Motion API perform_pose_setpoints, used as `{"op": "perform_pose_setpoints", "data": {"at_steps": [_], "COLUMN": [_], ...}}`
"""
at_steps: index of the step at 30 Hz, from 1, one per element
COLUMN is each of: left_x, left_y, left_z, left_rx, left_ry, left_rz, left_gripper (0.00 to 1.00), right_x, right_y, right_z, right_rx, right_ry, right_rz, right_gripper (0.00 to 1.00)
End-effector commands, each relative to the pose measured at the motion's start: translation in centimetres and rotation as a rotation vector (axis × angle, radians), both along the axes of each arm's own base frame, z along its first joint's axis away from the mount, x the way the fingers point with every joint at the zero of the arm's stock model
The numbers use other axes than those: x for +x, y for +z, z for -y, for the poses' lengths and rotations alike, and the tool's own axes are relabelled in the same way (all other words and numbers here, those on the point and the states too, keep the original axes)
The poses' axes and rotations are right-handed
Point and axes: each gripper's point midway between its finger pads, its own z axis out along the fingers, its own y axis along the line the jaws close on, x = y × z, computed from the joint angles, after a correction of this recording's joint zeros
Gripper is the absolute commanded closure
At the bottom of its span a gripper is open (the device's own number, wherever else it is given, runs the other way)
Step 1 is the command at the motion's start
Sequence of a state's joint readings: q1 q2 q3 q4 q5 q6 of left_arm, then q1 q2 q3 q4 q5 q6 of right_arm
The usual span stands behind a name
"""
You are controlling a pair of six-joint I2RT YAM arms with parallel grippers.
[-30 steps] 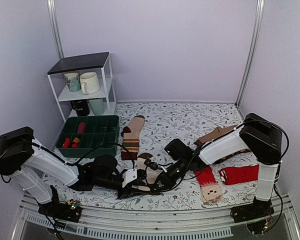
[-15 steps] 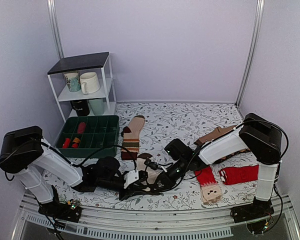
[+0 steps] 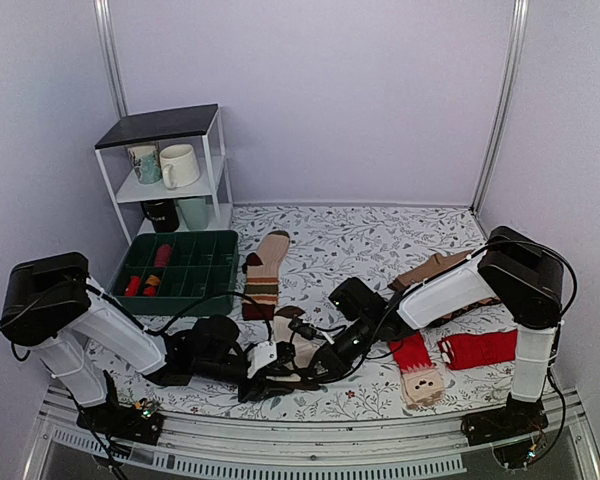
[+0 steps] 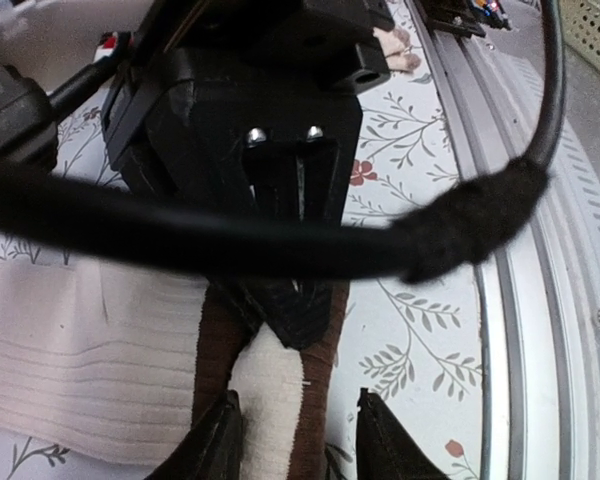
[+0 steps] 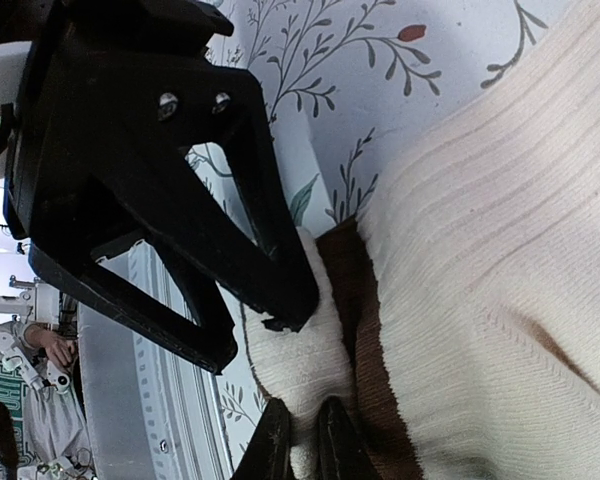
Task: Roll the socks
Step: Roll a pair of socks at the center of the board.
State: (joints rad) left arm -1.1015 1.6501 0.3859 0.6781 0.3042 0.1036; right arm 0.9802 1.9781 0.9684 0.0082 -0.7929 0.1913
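Note:
The cream-white sock (image 3: pixel 300 347) with a dark brown cuff lies on the floral cloth near the front, between both grippers. In the right wrist view my right gripper (image 5: pixel 305 442) is shut on a fold of the cream cuff lining (image 5: pixel 300 370), with the brown cuff (image 5: pixel 365 350) beside it. My left gripper (image 4: pixel 300 445) is open, its jaws either side of the brown cuff edge (image 4: pixel 315 400). It shows in the right wrist view (image 5: pixel 245 320) with one fingertip touching the cream fold. In the top view the left gripper (image 3: pixel 267 372) and right gripper (image 3: pixel 308 368) nearly meet.
A tan striped sock (image 3: pixel 265 268) lies behind. A green compartment tray (image 3: pixel 180 265) and a white shelf with mugs (image 3: pixel 170 165) stand at the back left. Red socks (image 3: pixel 480 348) and a beige sock (image 3: pixel 421 385) lie at the right. The metal rail (image 4: pixel 540 330) runs along the front edge.
My left arm has shifted a little, lowering its gripper at the cuff. The right arm and the sock have hardly moved.

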Motion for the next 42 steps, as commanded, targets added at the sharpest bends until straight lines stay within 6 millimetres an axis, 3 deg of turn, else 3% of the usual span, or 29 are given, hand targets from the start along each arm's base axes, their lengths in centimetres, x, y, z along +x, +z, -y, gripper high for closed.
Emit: {"op": "perform_pose_setpoints", "data": {"at_steps": [1, 13, 24, 30, 37, 40, 42], "left_x": [-0.1, 0.3, -0.9, -0.7, -1.1, -1.5, -1.7], "left_y": [-0.3, -0.6, -0.6, -1.2, -4.2, -5.4, -5.8], "left_z": [-0.5, -0.7, 0.0, -0.6, -2.6, -3.3, -3.6], "left_rx": [0.011, 0.018, 0.012, 0.034, 0.125, 0.153, 0.162], "left_ry": [0.025, 0.050, -0.023, 0.035, 0.161, 0.199, 0.216], "left_rz": [-0.001, 0.003, -0.043, -0.143, -0.367, -0.462, -0.502], "left_gripper": [0.58, 0.57, 1.00, 1.00, 1.00, 1.00, 1.00], "right_x": [-3.3, -3.5, -3.3, -1.9, 2.7, 4.9, 4.8], "right_y": [-9.3, -9.4, -9.5, -8.4, -4.2, 1.1, 4.0], "right_z": [8.3, 8.4, 8.2, 6.8, 3.4, 2.5, 2.6], "right_rx": [-0.447, -0.447, -0.451, -0.404, -0.207, 0.016, 0.149], "right_ry": [-0.052, -0.053, -0.060, -0.090, -0.206, -0.291, -0.308], "right_rz": [-0.112, -0.123, -0.123, -0.080, 0.156, 0.350, 0.459], "right_gripper": [0.94, 0.94, 0.93, 0.88, 0.69, 0.60, 0.56]}}
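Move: Just off the left fingertips, the rolled end of the sock (the sock roll) has its middle some 2 cm to the right and 1 cm ahead of the left hand, about 1 cm lower. For the right hand, already shut on the roll's right end, the middle lies about 2 cm left at the same height. The sock's flat part is centred about 9 cm ahead of the left hand and 2 cm to its right; the red sock lies some 22 cm right of the right hand and 3 cm ahead. Closing its half-open fingers, the left hand pinches the left end of the sock roll while the right keeps its grip; then the left wrist twists some 15–20 degrees, top of the roll going forward, sinking about 1 cm in all. The right fingers open and let go, and that hand starts forward about 2 cm, rising and drawing right about 1 cm each. ##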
